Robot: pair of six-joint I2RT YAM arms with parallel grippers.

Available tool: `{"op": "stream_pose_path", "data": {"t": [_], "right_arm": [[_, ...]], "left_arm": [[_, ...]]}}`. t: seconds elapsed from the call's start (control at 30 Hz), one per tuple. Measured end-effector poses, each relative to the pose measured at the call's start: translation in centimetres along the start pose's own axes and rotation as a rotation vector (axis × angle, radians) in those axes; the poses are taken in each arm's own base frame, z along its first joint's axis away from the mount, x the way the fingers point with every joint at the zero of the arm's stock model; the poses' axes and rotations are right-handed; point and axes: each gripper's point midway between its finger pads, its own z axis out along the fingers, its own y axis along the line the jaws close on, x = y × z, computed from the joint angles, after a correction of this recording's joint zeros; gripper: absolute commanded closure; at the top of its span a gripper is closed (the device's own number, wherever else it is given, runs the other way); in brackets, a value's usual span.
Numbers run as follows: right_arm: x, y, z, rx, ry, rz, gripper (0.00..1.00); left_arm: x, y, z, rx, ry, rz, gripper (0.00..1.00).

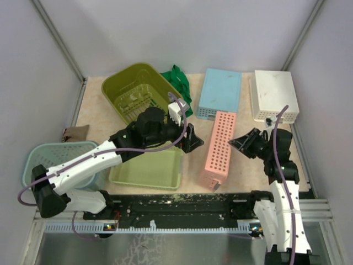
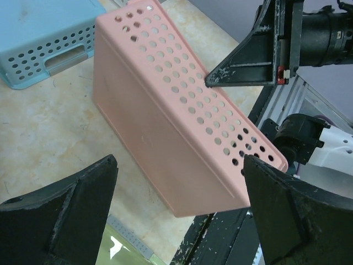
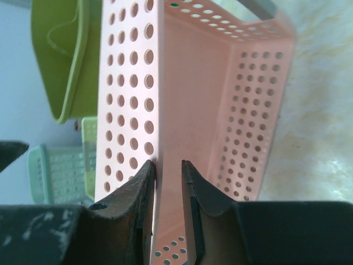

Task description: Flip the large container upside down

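The large container (image 1: 219, 148) is a long pink perforated bin lying on one long side wall, near the table's front edge. Its opening faces right and its solid bottom (image 2: 165, 132) faces left. My right gripper (image 1: 238, 143) is at its raised upper wall. In the right wrist view the jaws (image 3: 168, 165) straddle that wall's rim (image 3: 160, 83), narrowly open: one finger touches the holed outer face, the other stands off the inner face. My left gripper (image 1: 190, 141) hovers wide open just left of the bin, and its fingers (image 2: 83, 199) hold nothing.
An olive basket (image 1: 138, 91) and a green cloth (image 1: 177, 80) are at the back left. An overturned blue bin (image 1: 220, 93) and a white bin (image 1: 274, 94) are at the back. A pale green tray (image 1: 149, 168) and a teal basket (image 1: 52, 163) sit near left. The black rail (image 1: 182, 204) runs along the front.
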Motion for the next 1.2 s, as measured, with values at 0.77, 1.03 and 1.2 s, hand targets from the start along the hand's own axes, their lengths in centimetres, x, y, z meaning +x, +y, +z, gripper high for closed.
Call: {"op": "stream_pose_path", "data": {"t": [0.77, 1.03, 1.2], "right_arm": [[-3.1, -9.3, -4.6, 0.645, -0.215, 0.092, 0.63], [-4.5, -7.2, -4.0, 0.549, -0.227, 0.032, 0.41], [-5.1, -6.5, -4.0, 0.531, -0.236, 0.018, 0.36]], "left_arm": [[2.3, 0.3, 2.4, 0.008, 0.075, -0.053, 0.0], [9.4, 5.6, 7.0, -0.241, 0.252, -0.204, 0.01], [12.3, 9.1, 7.9, -0.442, 0.326, -0.252, 0.01]]}}
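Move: The pink container stands on its long side, open face to the right. The right hand is at its upper right rim, with the container's middle about 7 cm to its left and 10 cm below. From that hand the blue container lies 31 cm ahead and 3 cm left, the white one 32 cm ahead and 27 cm right. From the left hand the pink container is 12 cm right, 2 cm ahead and 19 cm below; the green tray lies 21 cm left and 3 cm back. Loosely straddling the pink container's upper rim, the right fingers carry on to the right about 10 cm, dipping some 6 cm while turning clockwise, then come free, rise about as far again and open wider. The left hand, wide open, barely moves at first, then sinks fast by roughly 16 cm with a little forward, tilting, down towards the container's left part. ##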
